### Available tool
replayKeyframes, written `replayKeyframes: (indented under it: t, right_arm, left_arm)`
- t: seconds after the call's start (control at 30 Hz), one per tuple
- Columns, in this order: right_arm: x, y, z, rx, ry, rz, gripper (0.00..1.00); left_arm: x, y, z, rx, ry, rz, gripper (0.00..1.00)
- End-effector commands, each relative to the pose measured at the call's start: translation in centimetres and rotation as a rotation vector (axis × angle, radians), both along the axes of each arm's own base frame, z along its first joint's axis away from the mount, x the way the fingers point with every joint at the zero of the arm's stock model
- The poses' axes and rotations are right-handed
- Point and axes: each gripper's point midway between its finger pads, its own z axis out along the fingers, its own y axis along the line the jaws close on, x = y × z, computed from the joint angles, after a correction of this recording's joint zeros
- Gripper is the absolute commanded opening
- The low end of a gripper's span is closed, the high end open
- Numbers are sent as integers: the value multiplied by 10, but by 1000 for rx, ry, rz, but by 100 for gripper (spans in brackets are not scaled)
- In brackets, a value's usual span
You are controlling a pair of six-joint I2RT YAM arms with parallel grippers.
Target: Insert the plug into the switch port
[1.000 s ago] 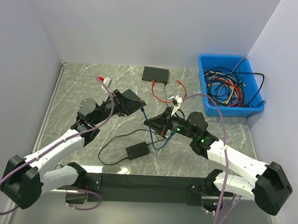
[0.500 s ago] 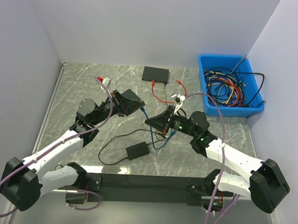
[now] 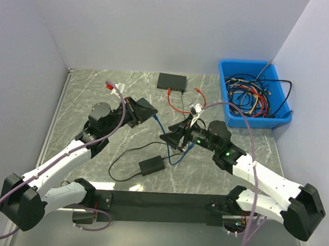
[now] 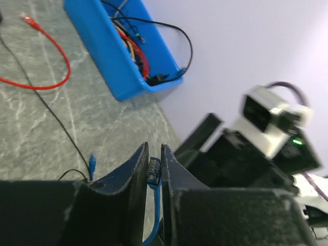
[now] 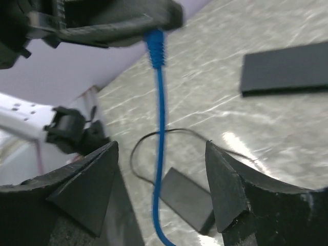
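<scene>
The blue plug (image 4: 154,171) is pinched between the jaws of my left gripper (image 4: 154,154), which is shut on it above the table. Its blue cable (image 5: 160,154) hangs down from the plug (image 5: 155,43) and passes untouched between the wide-apart fingers of my right gripper (image 5: 161,164), which is open. From above, the left gripper (image 3: 153,114) and right gripper (image 3: 172,139) face each other mid-table, with the blue cable (image 3: 163,135) between them. The black switch (image 3: 171,82) lies at the back centre, also showing as a dark slab (image 5: 284,66); its ports are visible on the front edge.
A blue bin (image 3: 253,94) full of cables stands at the back right. A red cable (image 3: 176,104) runs from the switch across the table. A black power brick (image 3: 151,166) with its thin black lead lies near the front. The cable's other blue end (image 4: 93,165) rests on the table.
My right gripper has opened and let go of the blue cable. My left gripper has closed on the plug and shifted slightly.
</scene>
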Motion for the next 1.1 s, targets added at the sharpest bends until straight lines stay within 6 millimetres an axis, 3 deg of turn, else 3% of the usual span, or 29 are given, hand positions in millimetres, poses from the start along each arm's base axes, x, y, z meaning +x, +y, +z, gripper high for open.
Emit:
replayKeyframes:
  t: [0.0,0.07,0.17,0.33,0.53,0.67,1.07]
  right_arm:
    - [25,-22,30,-153,-170,-191,75]
    - [29,-24,42,-172,-200,-236,75]
    - [41,-29,53,-227,-233,-317,62]
    - [47,-22,59,-315,-285,-369,56]
    - [52,0,47,-391,-287,-337,47]
    - [53,9,37,-414,-280,-326,47]
    - [57,19,38,-422,-282,-339,43]
  left_arm:
    - [14,5,3,45,15,69,1]
    - [15,2,3,46,27,61,1]
    - [17,-2,-2,66,54,72,1]
    - [17,-8,-3,91,68,82,1]
    - [17,-12,-3,94,69,79,1]
    - [17,-13,-5,97,70,77,1]
    - [17,-17,-8,98,78,68,1]
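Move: The blue plug is pinched in the left fingertips, about 5 cm ahead of the right hand, 5 cm to its left and 6 cm above. From the left hand, the right fingertips are therefore roughly 5 cm back, 5 cm to the right and 6 cm below. Down on the table, some 24 cm below the right hand, the power adapter is about 5 cm back and 7 cm left, and the nearer switch about 19 cm ahead and 11 cm left. Arcing forward about 5 cm, the right hand first rises by about as much, then sinks nearly all the way back, turning clockwise and dipping its fingertips as it comes to the blue plug's boot; its wide-open fingers close partway around the cable without gripping. Meanwhile the left hand, still pinching the plug, lowers it some 3.5 cm and brings it a little forward and to the right. ##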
